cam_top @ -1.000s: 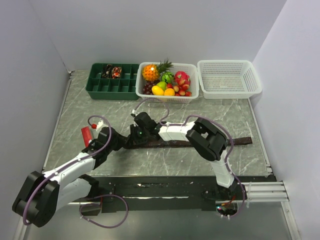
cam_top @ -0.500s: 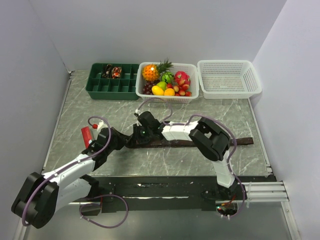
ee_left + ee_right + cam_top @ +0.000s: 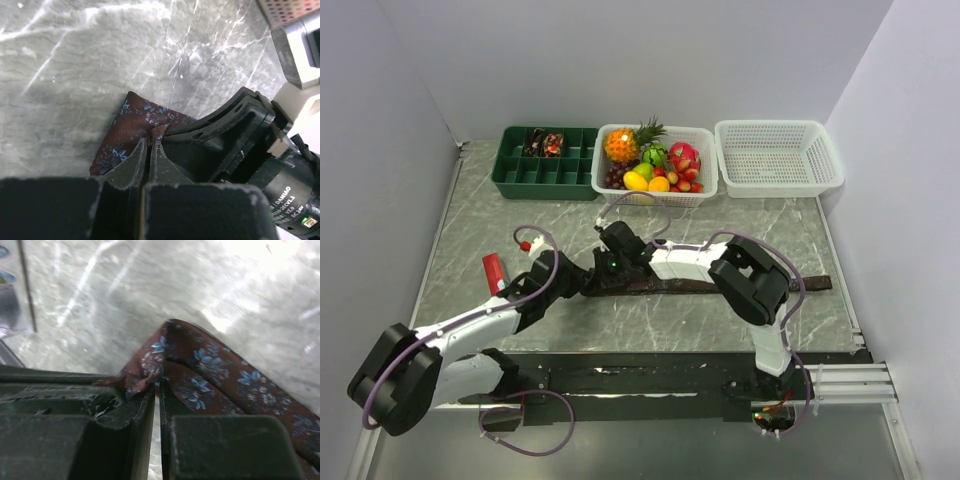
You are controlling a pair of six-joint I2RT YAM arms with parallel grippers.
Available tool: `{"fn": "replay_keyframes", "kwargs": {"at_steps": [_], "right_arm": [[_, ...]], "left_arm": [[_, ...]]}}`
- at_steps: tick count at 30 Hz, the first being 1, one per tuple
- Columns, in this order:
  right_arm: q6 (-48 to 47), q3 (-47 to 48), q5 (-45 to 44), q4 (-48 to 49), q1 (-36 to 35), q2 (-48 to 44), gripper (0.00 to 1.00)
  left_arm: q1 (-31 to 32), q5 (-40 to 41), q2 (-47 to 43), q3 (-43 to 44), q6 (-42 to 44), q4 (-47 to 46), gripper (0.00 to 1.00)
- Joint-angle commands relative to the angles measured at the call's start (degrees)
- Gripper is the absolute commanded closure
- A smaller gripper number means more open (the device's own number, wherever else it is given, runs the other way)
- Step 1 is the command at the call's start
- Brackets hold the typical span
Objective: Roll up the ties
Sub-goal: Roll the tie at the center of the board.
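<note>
A long dark brown tie [image 3: 720,285] with small blue flowers lies flat across the middle of the marble table [image 3: 520,210], its far end reaching right. My left gripper [image 3: 582,284] and right gripper [image 3: 604,281] meet at its left end. In the left wrist view the left gripper [image 3: 150,142] is shut, pinching a raised fold of the tie [image 3: 131,125], with the right gripper's black body [image 3: 225,135] close beside it. In the right wrist view the right gripper [image 3: 159,383] is shut on a bunched edge of the tie [image 3: 225,375]. Rolled ties [image 3: 542,143] sit in the green tray [image 3: 545,178].
Along the back edge stand the green compartment tray, a white basket of toy fruit [image 3: 706,160] and an empty white basket [image 3: 778,155]. A small red object [image 3: 493,270] lies on the table left of the left arm. Walls close in on both sides.
Both grippers have slid a little to the right, still joined at the tie's left end. The tie's right end has crept right too. The left arm has moved slightly right with its gripper.
</note>
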State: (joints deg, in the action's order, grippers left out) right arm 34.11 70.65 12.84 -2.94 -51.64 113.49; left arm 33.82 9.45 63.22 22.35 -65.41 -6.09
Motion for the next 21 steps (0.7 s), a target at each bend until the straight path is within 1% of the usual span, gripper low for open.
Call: {"fn": "replay_keyframes", "kwargs": {"at_steps": [1,4,10,14,21], "right_arm": [[-2.2,-1.3,-2.8,-1.6,1.3,-4.5,0.85],[-3.3,-2.4,-4.3,-3.6,2.6,-5.8,0.85],[-4.1,-6.4,-4.8,-2.7,4.7,-8.2,0.85],[-4.1,-6.4,-4.2,-1.6,4.8,-6.1,0.85],[-3.2,-6.8,-1.7,0.6,4.8,-4.2,0.85]], "left_arm": [[2.8,3.8,2.2,4.9,-0.5,2.7,0.99],[4.0,4.8,3.6,5.8,-0.9,2.9,0.99],[6.2,5.9,7.3,7.4,-2.1,2.0,0.99],[7.0,6.9,8.4,8.4,-2.7,2.0,0.99],[7.7,9.3,7.4,9.2,-4.1,3.6,0.99]]}}
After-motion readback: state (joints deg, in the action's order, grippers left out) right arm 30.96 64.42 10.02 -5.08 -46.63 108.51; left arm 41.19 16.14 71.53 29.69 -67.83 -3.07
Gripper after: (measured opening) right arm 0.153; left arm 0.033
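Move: At the left hand's shut fingertips is the tie's folded left end; the middle of the board lies about 13 cm to that hand's right and 6 cm ahead. The tie runs off to the right, its far end some 61 cm away, level with the hand; the red packet is about 23 cm left and 3 cm ahead. From the right hand, the folded end lies roughly 4 cm to its left, slightly below. Sliding rightward along the tie, the right hand runs ahead of the left, about 5.5 cm right and 2 cm forward, its shut fingers tipping some 5 degrees steeper, then halts low over the strip just past the fold. Still pinching the folded end, the left hand follows about 3 cm to the right, dipping 1 cm and rising again, so their fingertips draw apart. ##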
